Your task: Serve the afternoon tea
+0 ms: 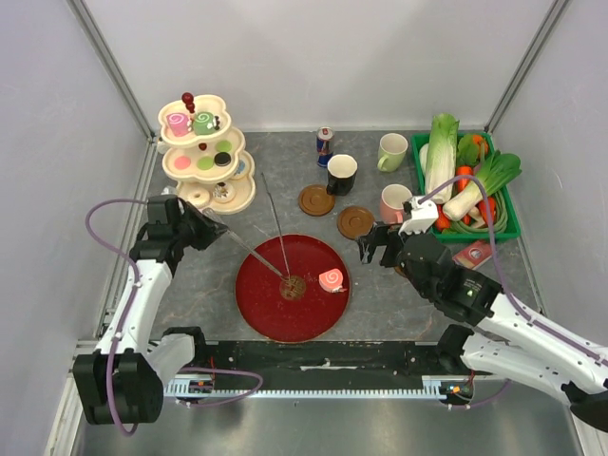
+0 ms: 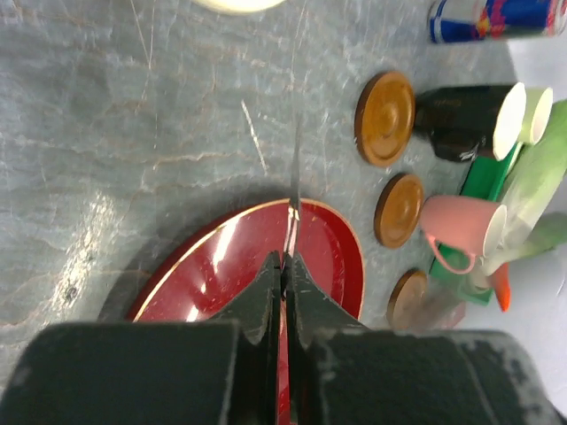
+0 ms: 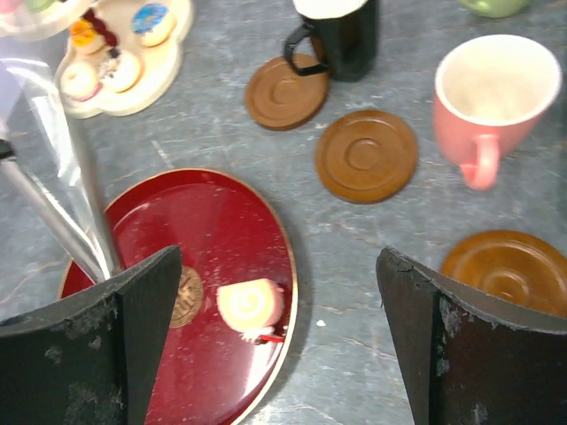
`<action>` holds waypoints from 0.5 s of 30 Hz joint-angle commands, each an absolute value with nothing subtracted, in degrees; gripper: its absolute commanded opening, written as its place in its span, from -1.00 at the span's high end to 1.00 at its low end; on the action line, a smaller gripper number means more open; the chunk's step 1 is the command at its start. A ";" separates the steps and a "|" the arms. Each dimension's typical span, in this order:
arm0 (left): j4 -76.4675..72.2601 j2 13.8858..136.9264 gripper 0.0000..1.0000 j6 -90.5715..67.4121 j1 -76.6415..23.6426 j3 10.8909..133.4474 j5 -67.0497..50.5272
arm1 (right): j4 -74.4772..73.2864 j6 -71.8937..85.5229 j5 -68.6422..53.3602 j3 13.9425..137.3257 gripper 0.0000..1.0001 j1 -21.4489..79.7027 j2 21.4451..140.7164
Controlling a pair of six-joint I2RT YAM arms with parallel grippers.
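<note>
A red plate (image 1: 275, 318) lies in the middle of the table. On it are a pink swirl roll (image 1: 332, 279) (image 3: 251, 305) and a printed round gold emblem. My left gripper (image 1: 214, 231) (image 2: 288, 258) is shut on one arm of long metal tongs (image 1: 249, 251) (image 2: 293, 181), whose far end rests at the gold emblem. My right gripper (image 1: 378, 247) (image 3: 279, 257) hangs open just right of the plate, holding nothing. The black mug (image 1: 340, 173), pale green mug (image 1: 391, 152) and pink mug (image 1: 394, 202) (image 3: 492, 93) stand behind it. More pastries fill a cream tiered stand (image 1: 205, 152).
Two brown coasters (image 1: 316, 200) (image 1: 355, 222) lie between plate and mugs, and another coaster (image 3: 512, 270) shows by my right fingers. A drink can (image 1: 325, 145) stands at the back. A green crate of toy vegetables (image 1: 514, 228) fills the right rear. Grey walls enclose the table.
</note>
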State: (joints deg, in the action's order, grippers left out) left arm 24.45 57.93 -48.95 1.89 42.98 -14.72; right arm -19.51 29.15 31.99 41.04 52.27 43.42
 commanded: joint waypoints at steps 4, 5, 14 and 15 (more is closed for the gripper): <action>27.42 57.65 0.96 -38.60 1.58 43.14 -25.56 | -6.45 23.75 4.70 42.46 -0.96 52.38 47.54; 27.60 58.35 0.96 -38.15 1.32 44.11 -27.66 | -4.42 22.69 0.66 42.71 -0.96 52.38 48.94; 24.70 63.02 0.96 -36.30 -9.40 49.74 -30.96 | -2.82 22.84 -3.51 52.99 -0.96 52.82 66.00; 24.70 63.45 0.96 -36.73 -9.93 50.18 -29.63 | -1.86 23.63 -3.86 53.17 -0.96 52.82 66.53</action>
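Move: The tongs hang from the left hand's shut fingers as an open V, their middle about 9 cm to that hand's right, 1 cm back and 4 cm below. From the open right hand they lie some 23 cm left, 4 cm ahead, 10 cm lower. Below the right hand by about 20 cm, the pink roll sits 6 cm left, 1 cm ahead; the red tray's middle 15 cm left, 1 cm back. The left hand has that middle 11 cm back, 15 cm right, 15 cm below. The tongs are carried to the right, out over the red tray, some 8 cm and a little back, the left fingers keeping their pinch on the end of one leg while that hand turns about 25 degrees clockwise. To meet them the right hand, still wide open, sweeps about 14 cm left above the roll's side of the tray, turning some 35 degrees counter-clockwise and slowing beside the free leg. ##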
